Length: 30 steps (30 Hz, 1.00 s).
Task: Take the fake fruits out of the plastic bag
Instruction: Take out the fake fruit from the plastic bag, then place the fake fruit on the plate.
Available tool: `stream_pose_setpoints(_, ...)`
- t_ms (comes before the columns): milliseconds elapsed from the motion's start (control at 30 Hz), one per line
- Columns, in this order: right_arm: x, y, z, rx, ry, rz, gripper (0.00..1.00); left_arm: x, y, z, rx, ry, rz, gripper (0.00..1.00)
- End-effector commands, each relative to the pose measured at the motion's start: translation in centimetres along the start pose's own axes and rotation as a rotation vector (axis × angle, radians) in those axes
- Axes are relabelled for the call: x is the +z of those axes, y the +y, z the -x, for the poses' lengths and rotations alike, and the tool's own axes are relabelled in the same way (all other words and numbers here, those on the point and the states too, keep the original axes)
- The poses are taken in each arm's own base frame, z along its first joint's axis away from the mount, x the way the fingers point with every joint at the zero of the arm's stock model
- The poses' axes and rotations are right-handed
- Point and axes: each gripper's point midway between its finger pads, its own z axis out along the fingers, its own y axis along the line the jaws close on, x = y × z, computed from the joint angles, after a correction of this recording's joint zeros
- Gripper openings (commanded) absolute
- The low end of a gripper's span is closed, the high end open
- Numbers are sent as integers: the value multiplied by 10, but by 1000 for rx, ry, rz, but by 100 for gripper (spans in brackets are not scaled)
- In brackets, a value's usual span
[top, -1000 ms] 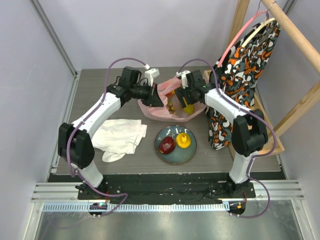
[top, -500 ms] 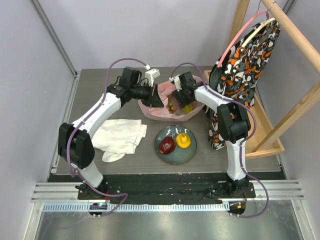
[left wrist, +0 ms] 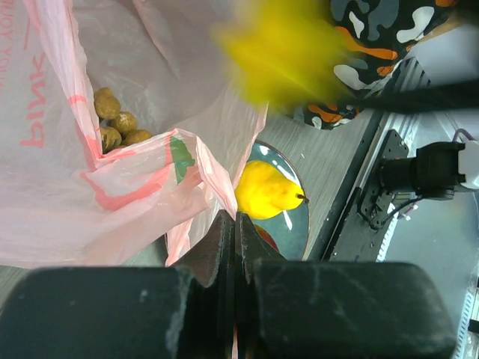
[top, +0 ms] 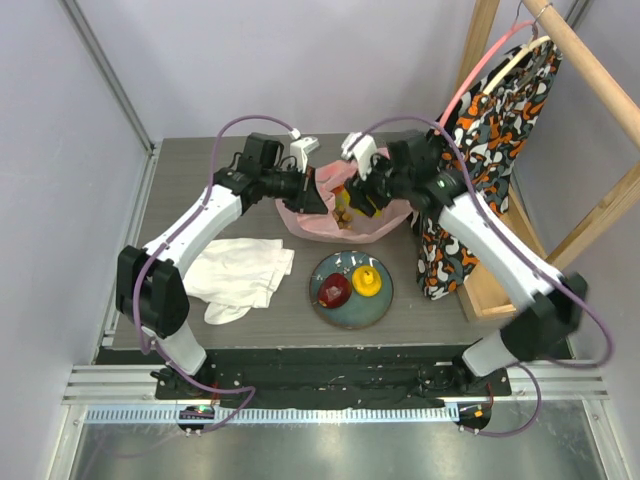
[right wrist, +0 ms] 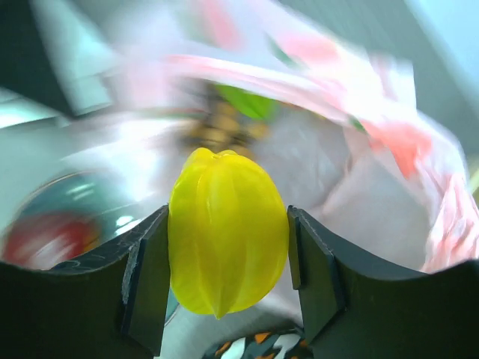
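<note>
The pink plastic bag [top: 322,226] lies open at the back of the table. My left gripper [top: 312,198] is shut on the bag's rim [left wrist: 213,187] and holds its mouth up. In the right wrist view my right gripper [right wrist: 227,235] is shut on a yellow ridged fruit [right wrist: 228,224], over the bag's mouth. Brownish grapes [left wrist: 116,123] and a green piece [right wrist: 247,103] lie inside the bag. A dark red apple [top: 333,290] and a yellow pear [top: 366,281] rest on the plate [top: 350,312].
A white cloth [top: 240,272] lies left of the plate. The orange-black patterned fabric [top: 480,140] hangs from a wooden rack [top: 590,70] at the right, close beside the right arm.
The right gripper has shut on the yellow ridged fruit and drawn it up and slightly left out of the bag. The right arm's elbow has swung out. The left gripper stays put.
</note>
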Motion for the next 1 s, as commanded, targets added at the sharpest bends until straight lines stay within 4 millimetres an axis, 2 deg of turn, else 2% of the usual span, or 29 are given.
stream_pose_setpoints(0, -51, 102, -8, -289, -65, 254, 28, -10, -15, 29, 84, -71, -16, 0)
stream_pose_setpoints(100, -53, 137, -27, -389, -29, 344, 29, -11, -14, 33, 99, -79, -4, 0)
stream_pose_setpoints(200, -38, 152, -30, -504, -28, 379, 29, -11, -12, 39, 108, -83, 10, 0)
stream_pose_setpoints(267, -26, 150, -30, -608, -32, 380, 29, -10, -9, 43, 115, -85, 25, 0)
stream_pose_setpoints(300, -13, 148, -33, -649, -15, 376, 29, -11, -7, 45, 117, -88, 41, 0)
stream_pose_setpoints(400, 9, 138, -38, -775, 13, 362, 28, -13, 8, 50, 104, -104, 126, 0)
stream_pose_setpoints(467, 21, 136, -40, -801, 25, 365, 28, -15, 12, 53, 100, -114, 145, 0)
stream_pose_setpoints(500, 25, 133, -38, -805, 26, 361, 28, -15, 12, 52, 99, -114, 140, 0)
stream_pose_setpoints(533, 37, 131, -47, -795, 58, 371, 28, -15, 10, 53, 102, -114, 126, 0)
stream_pose_setpoints(633, 50, 124, -52, -781, 84, 374, 27, -14, 9, 52, 95, -109, 114, 0)
stream_pose_setpoints(733, 57, 121, -59, -768, 102, 384, 28, -13, 9, 50, 91, -103, 110, 0)
stream_pose_setpoints(867, 67, 115, -81, -731, 158, 403, 30, -11, 9, 46, 87, -94, 104, 0)
stream_pose_setpoints(967, 73, 114, -89, -689, 184, 407, 32, -10, 10, 45, 84, -89, 101, 0)
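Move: The yellow fruit is already in my right hand. The plate it goes to is centred about 15 cm back, 7 cm left and 20 cm down. On the plate the red fruit lies some 15 cm back and 11 cm left, the yellow pear roughly 13 cm back and 3 cm left; the small brown fruits in the bag are about 5 cm ahead and 4 cm left. From my left hand the plate is about 10 cm back, 6 cm right. My right hand keeps its grip on the yellow fruit and swings it quickly back about 15 cm, rising a little and drifting left, clear of the bag. Then it sinks some 18 cm, easing forward again towards the plate's far edge and turning some 40 degrees counter-clockwise. My left hand keeps pinching the bag's rim and draws it about 3 cm forward and up. ##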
